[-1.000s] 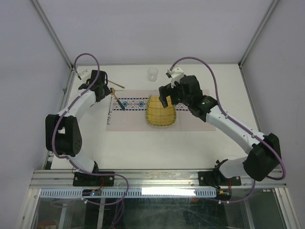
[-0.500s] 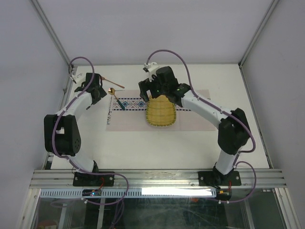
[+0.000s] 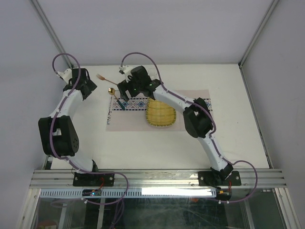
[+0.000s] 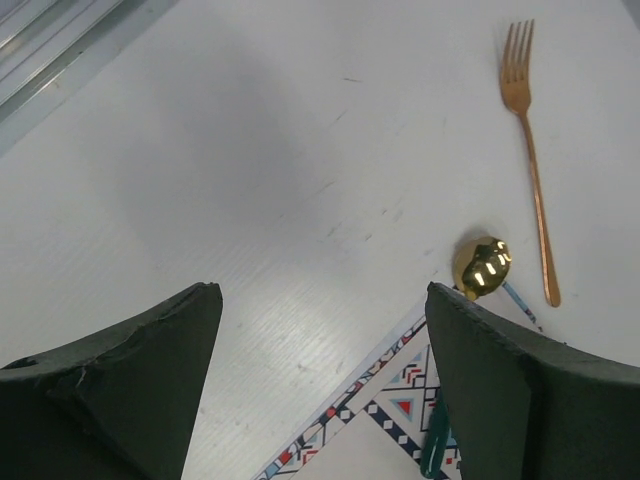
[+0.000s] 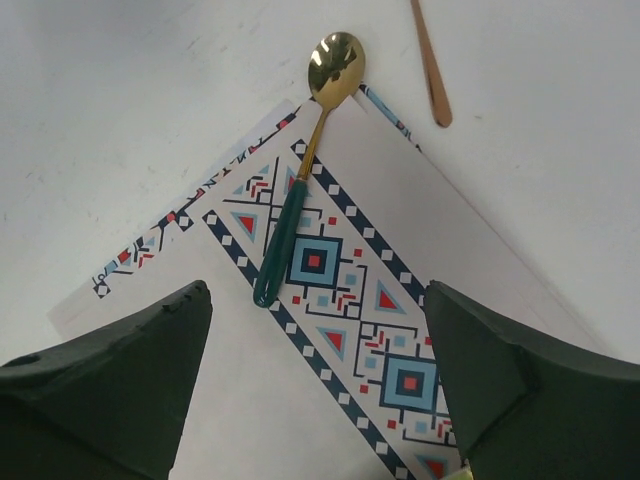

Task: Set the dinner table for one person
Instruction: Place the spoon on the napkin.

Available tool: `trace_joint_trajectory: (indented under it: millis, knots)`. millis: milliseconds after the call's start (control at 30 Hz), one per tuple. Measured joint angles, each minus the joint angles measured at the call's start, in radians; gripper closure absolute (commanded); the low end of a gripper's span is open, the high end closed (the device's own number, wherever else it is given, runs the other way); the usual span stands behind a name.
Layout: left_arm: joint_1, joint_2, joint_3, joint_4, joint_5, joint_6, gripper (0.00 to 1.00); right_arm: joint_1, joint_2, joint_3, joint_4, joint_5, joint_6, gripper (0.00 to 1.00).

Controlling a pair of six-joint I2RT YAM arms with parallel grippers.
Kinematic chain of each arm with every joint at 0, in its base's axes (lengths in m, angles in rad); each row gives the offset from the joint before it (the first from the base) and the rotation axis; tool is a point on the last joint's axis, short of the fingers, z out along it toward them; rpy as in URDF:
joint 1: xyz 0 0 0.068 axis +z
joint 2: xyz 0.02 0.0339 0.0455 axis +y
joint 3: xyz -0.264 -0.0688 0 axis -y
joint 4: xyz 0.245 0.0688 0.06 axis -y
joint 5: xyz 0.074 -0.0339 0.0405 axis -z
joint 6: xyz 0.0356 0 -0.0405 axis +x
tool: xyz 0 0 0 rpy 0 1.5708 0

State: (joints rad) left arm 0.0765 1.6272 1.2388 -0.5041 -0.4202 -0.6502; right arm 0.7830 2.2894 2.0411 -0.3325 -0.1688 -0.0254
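Observation:
A gold spoon [image 3: 116,98] with a green handle lies at the left end of the patterned placemat [image 3: 133,119], its bowl just off the mat's corner. A copper fork [image 3: 107,79] rests on the white dinner table [image 3: 228,143] behind it. My right gripper [image 3: 123,91] hovers open over the mat's band, with the spoon [image 5: 297,190] ahead of its fingers. My left gripper [image 3: 88,88] stands open over bare table left of the mat, and nothing sits between its fingers [image 4: 150,370]. From there the fork [image 4: 528,150] and the spoon's bowl [image 4: 482,266] lie ahead to the right.
A yellow woven plate [image 3: 160,113] lies on the middle of the placemat, right of the spoon. The right arm stretches across the mat's far edge. A metal rail [image 4: 60,50] runs along the table's left side near my left gripper.
My right arm has swung left from above the woven plate to above the spoon end of the mat. My left gripper has drawn back to the left, uncovering the fork.

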Motion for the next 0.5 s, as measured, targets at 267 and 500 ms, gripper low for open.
trace_joint_trajectory:
  millis: [267,500]
  knots:
    - [0.037,0.121,0.084,0.103,0.137,-0.004,0.17,0.039,0.110,0.030,-0.011,-0.021,0.005,0.11]
    - [0.043,0.326,0.260,0.138,0.214,-0.013,0.19,0.064,0.136,0.053,-0.019,-0.025,0.005,0.11]
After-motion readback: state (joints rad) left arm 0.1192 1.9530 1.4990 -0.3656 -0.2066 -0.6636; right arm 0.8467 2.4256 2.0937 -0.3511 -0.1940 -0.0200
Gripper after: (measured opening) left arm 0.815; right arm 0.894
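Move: The spoon's middle lies about 5 cm ahead of the right hand, 7 cm to its left and some 13 cm below. From the same hand, the fork is roughly 20 cm ahead and 11 cm left, and the yellow dish some 18 cm right and 4 cm back. From the left hand, the fork lies about 18 cm ahead and 8 cm right, the spoon 4 cm ahead and 12 cm right, both some 12 cm below. Towards the green handle of the spoon, the right hand sinks about 6 cm while drifting some 3 cm back and 3 cm left, fingers still wide open and touching nothing. The left hand meanwhile swings about 10 cm forward, nearer the fork, dipping 3 cm late on and rolling some 10 degrees with its left side down, also open. ##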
